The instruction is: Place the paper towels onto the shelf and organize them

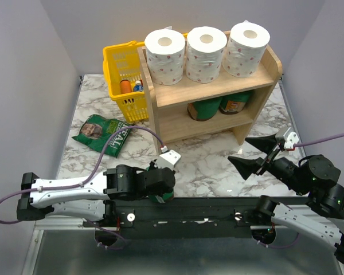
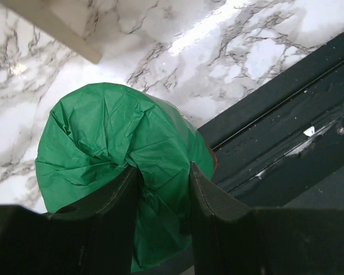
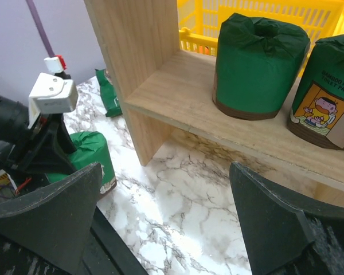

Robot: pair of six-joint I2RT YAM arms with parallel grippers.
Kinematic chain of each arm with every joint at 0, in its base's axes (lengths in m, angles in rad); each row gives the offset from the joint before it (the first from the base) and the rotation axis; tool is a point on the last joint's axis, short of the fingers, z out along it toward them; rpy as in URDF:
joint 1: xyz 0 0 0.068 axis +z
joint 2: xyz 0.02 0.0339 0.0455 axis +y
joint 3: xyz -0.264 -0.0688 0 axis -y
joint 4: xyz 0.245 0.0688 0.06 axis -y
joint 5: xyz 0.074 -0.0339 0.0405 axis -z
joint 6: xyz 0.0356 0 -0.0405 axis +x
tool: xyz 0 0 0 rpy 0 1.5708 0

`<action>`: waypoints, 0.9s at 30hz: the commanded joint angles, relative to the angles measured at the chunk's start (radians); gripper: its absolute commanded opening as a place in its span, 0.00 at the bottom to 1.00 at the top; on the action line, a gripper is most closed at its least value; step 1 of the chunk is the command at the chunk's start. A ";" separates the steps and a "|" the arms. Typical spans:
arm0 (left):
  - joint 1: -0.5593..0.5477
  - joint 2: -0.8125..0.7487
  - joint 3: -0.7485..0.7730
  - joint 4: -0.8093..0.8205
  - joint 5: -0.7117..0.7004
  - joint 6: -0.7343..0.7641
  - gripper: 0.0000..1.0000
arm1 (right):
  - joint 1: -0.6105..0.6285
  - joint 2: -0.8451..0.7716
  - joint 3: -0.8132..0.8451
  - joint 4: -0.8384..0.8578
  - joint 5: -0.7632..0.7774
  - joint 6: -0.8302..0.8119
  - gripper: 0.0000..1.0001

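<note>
Three white dotted paper towels (image 1: 165, 56) (image 1: 206, 53) (image 1: 249, 48) stand in a row on the top tier of the wooden shelf (image 1: 273, 63). Two green-wrapped rolls (image 3: 258, 66) (image 3: 329, 91) stand upright on its lower tier (image 3: 178, 91). A third green roll (image 2: 103, 132) is held in the air over the table's near edge, in front of the shelf's left leg. My left gripper (image 2: 163, 169) is shut on its crinkled green top. To the right of the shelf's front, my right gripper (image 1: 238, 149) hangs wide open over bare marble with nothing between its fingers.
A yellow basket (image 1: 123, 74) holding small bottles stands against the shelf's left side. A flat green bag (image 1: 100, 133) lies on the marble left of the shelf. The black mounting rail (image 1: 189, 209) runs along the near edge, right behind the held roll.
</note>
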State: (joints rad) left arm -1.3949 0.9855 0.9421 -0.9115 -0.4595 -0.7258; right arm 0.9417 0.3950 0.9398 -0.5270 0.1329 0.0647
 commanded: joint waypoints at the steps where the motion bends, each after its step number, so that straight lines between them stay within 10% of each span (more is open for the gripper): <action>1: -0.096 0.047 0.061 0.088 -0.149 0.127 0.29 | 0.005 -0.021 0.024 -0.041 0.036 0.024 1.00; 27: -0.130 0.318 0.397 0.238 -0.352 0.719 0.30 | 0.005 -0.047 0.034 -0.087 0.056 0.060 1.00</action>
State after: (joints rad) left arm -1.5291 1.2888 1.3025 -0.7410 -0.7017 -0.1226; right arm 0.9417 0.3607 0.9527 -0.5827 0.1680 0.1055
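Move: The left hand already holds the green-wrapped paper roll it carries. The free left spot on the lower shelf board lies about 22 cm ahead, 6 cm right and slightly above, roughly 4 cm. The middle green roll stands about 10 cm right of that spot and 2 cm farther out; the front foot of the shelf's left side panel is roughly 9 cm ahead and 12 cm below the hand. From the right hand, the free spot lies about 18 cm ahead, 18 cm left and 14 cm lower. Rightward and up, about 9 cm each, the left arm swings the pinched roll from the table's front edge past the shelf's left panel foot to in front of the opening, easing slightly back before gaining some 3 cm forward. On the way the wrist tips the downward fingers up by nearly 30 degrees and turns clockwise, keeping its hold on the roll's gathered green top. ##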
